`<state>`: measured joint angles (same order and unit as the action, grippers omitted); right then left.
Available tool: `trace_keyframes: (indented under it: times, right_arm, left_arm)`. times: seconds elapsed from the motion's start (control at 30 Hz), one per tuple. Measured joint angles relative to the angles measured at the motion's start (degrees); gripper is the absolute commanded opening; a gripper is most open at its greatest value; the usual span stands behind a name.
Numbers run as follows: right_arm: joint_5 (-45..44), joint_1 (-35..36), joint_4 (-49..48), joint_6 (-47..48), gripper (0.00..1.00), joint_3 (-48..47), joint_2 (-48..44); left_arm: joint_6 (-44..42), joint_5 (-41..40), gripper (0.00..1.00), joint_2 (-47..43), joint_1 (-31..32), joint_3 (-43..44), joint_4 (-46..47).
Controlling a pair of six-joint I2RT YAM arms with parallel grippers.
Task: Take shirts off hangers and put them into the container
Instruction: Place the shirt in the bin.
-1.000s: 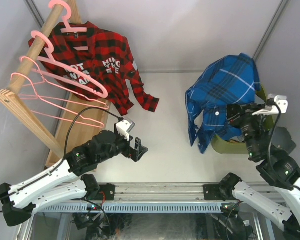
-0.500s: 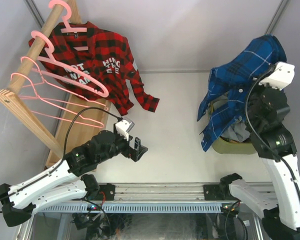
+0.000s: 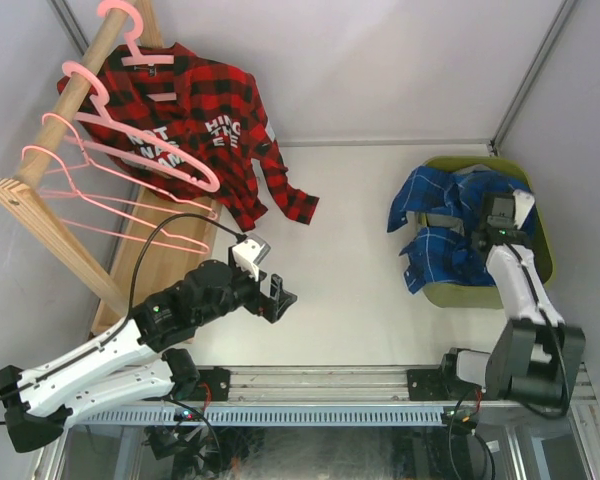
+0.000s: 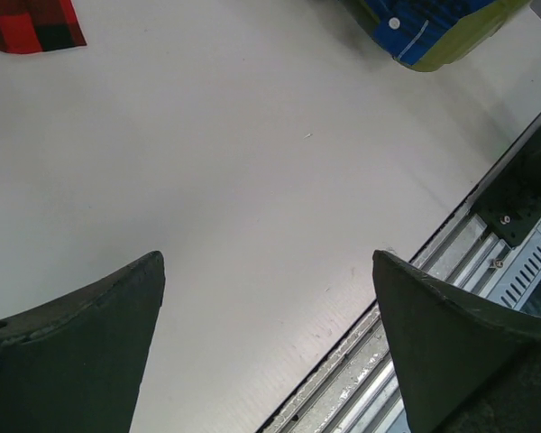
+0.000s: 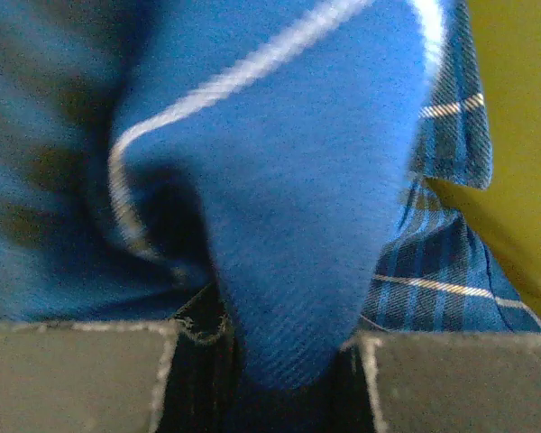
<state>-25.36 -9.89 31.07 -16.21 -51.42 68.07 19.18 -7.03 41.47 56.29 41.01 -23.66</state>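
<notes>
A red-black plaid shirt (image 3: 205,125) hangs on a pink hanger (image 3: 150,160) from the wooden rail at the top left; its sleeve end shows in the left wrist view (image 4: 27,23). Several empty pink hangers (image 3: 110,215) hang below it. The blue plaid shirt (image 3: 440,235) lies bunched in the olive-green container (image 3: 542,245), spilling over its left rim. My right gripper (image 3: 495,228) is down in the container, shut on a fold of that blue shirt (image 5: 298,180), seen between my right gripper's (image 5: 266,338) fingers. My left gripper (image 3: 278,297) hovers open over bare table, nothing between its fingers (image 4: 90,343).
The wooden rail (image 3: 70,110) slants from the top left down to a flat wooden base board (image 3: 145,265). A metal mounting rail (image 3: 320,385) runs along the near table edge. The container's wall (image 5: 523,135) stands close on my right gripper's right.
My right arm has swung the blue shirt from high above the container down into it. The left arm and the red shirt have not moved.
</notes>
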Motion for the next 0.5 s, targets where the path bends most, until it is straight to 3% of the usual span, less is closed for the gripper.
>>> trace_keyframes:
  times: [0.1,0.23,0.5]
  right_arm:
    - [1.09,-0.17,-2.86,-1.77,0.12,4.31,6.43]
    - [1.05,-0.26,-4.00,-2.99,0.26,4.63,6.60]
    - [2.19,-0.24,2.03,-2.89,0.70,1.51,-4.13]
  left_arm:
    - [0.20,0.11,1.00,0.15,0.00,0.00,0.13]
    - [0.26,0.11,1.00,0.11,0.00,0.00,0.26]
    - [0.31,0.11,1.00,0.11,0.00,0.00,0.33]
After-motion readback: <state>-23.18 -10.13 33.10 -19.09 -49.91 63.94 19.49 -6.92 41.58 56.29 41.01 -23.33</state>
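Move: My right hand, still pinching the blue plaid shirt, is over the bin's right half; the bin's middle is about 4 cm to its left, 2 cm ahead and 6 cm below. The grey shirt shows at the bin's far end, some 13 cm ahead and 5 cm left. A blue sleeve hangs over the left rim, roughly 22 cm left and 7 cm ahead. From my idle left hand the bin's middle is around 48 cm right and 16 cm ahead, 13 cm lower. I push my right hand the last 5 cm or so down into the bin with the bunched blue shirt, pitching the fingers slightly steeper. At the bottom I start spreading the fingers, from nearly shut to about half open, and as they widen I come back up some 6 cm, almost straight, the wrist tipping back level with where it was. ##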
